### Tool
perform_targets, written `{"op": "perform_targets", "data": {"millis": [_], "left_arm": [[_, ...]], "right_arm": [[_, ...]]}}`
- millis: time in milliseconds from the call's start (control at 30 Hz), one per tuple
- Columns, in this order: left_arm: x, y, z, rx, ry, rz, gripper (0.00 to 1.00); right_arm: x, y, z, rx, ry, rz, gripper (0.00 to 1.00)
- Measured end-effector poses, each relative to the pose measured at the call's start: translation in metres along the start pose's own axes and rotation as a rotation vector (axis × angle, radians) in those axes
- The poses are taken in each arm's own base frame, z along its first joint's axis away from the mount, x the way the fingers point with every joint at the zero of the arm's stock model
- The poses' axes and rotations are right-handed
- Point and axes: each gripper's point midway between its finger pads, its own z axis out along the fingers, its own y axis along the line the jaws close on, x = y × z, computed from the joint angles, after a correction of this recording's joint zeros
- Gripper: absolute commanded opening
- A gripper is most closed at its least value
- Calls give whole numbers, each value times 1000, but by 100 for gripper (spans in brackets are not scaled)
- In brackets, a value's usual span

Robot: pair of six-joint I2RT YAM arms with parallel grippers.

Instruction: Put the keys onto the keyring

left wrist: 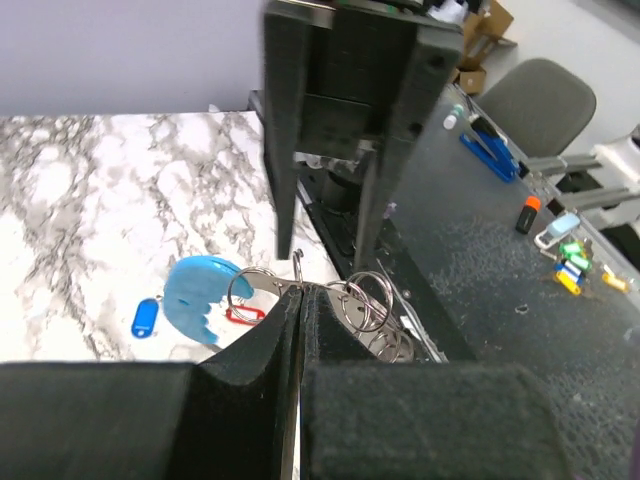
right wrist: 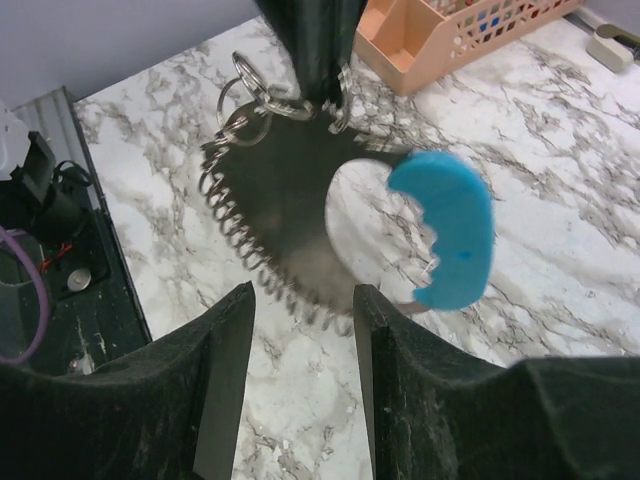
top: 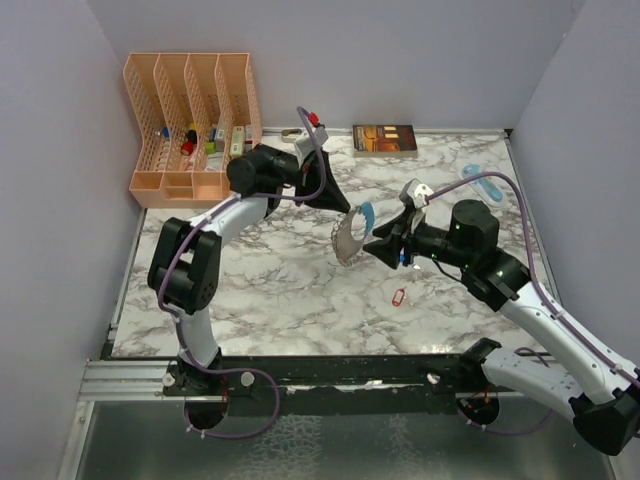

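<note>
The keyring (top: 349, 238), a grey metal crescent edged with small rings and carrying a curved light-blue strap (right wrist: 448, 230), hangs above the middle of the table. My left gripper (left wrist: 300, 296) is shut on its ringed top edge. Directly facing it, my right gripper (right wrist: 300, 325) stands open, its fingers (right wrist: 228, 370) just short of the crescent's lower rim and holding nothing. Both keys lie on the marble: the red-tagged one (top: 399, 297) in front of the right gripper, the dark blue one (left wrist: 145, 318) a little to its side. In the left wrist view the red key (left wrist: 243, 314) is partly hidden behind a ring.
A peach slotted organizer (top: 190, 120) with small items stands at the back left. A brown book (top: 384, 139) lies against the back wall. A pale-blue see-through object (top: 482, 180) rests at the back right. Walls close in both sides.
</note>
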Motion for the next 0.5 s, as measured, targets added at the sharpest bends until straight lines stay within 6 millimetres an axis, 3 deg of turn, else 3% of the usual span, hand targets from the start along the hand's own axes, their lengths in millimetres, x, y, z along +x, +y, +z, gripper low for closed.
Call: {"op": "perform_targets", "data": {"millis": [233, 500], "left_arm": [[-22, 39, -20, -61, -61, -167, 0], [-58, 61, -23, -183, -204, -114, 0]], "right_arm": [[6, -7, -2, 48, 6, 22, 46], [1, -13, -11, 108, -8, 20, 48]]}}
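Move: The grey keyring with its blue comb hangs pinched in the left fingers, its middle some 6 cm below the left hand and 1 cm back and to the right. From that hand the blue key lies about 7 cm ahead, 15 cm to the right and 32 below; the red key about 3 cm back, 13 cm to the right, equally low. From the right hand, the keyring is about 5 cm left, 3 cm ahead and level. The keyring, still pinched by its end in the shut left fingers, is carried quickly forward about 7 cm, then increasingly up as well, some 4 cm in all, while the left wrist turns roughly 15 degrees, mostly counter-clockwise. It goes away from the half-open, empty right hand, which merely eases a bit over 1 cm to its right. ##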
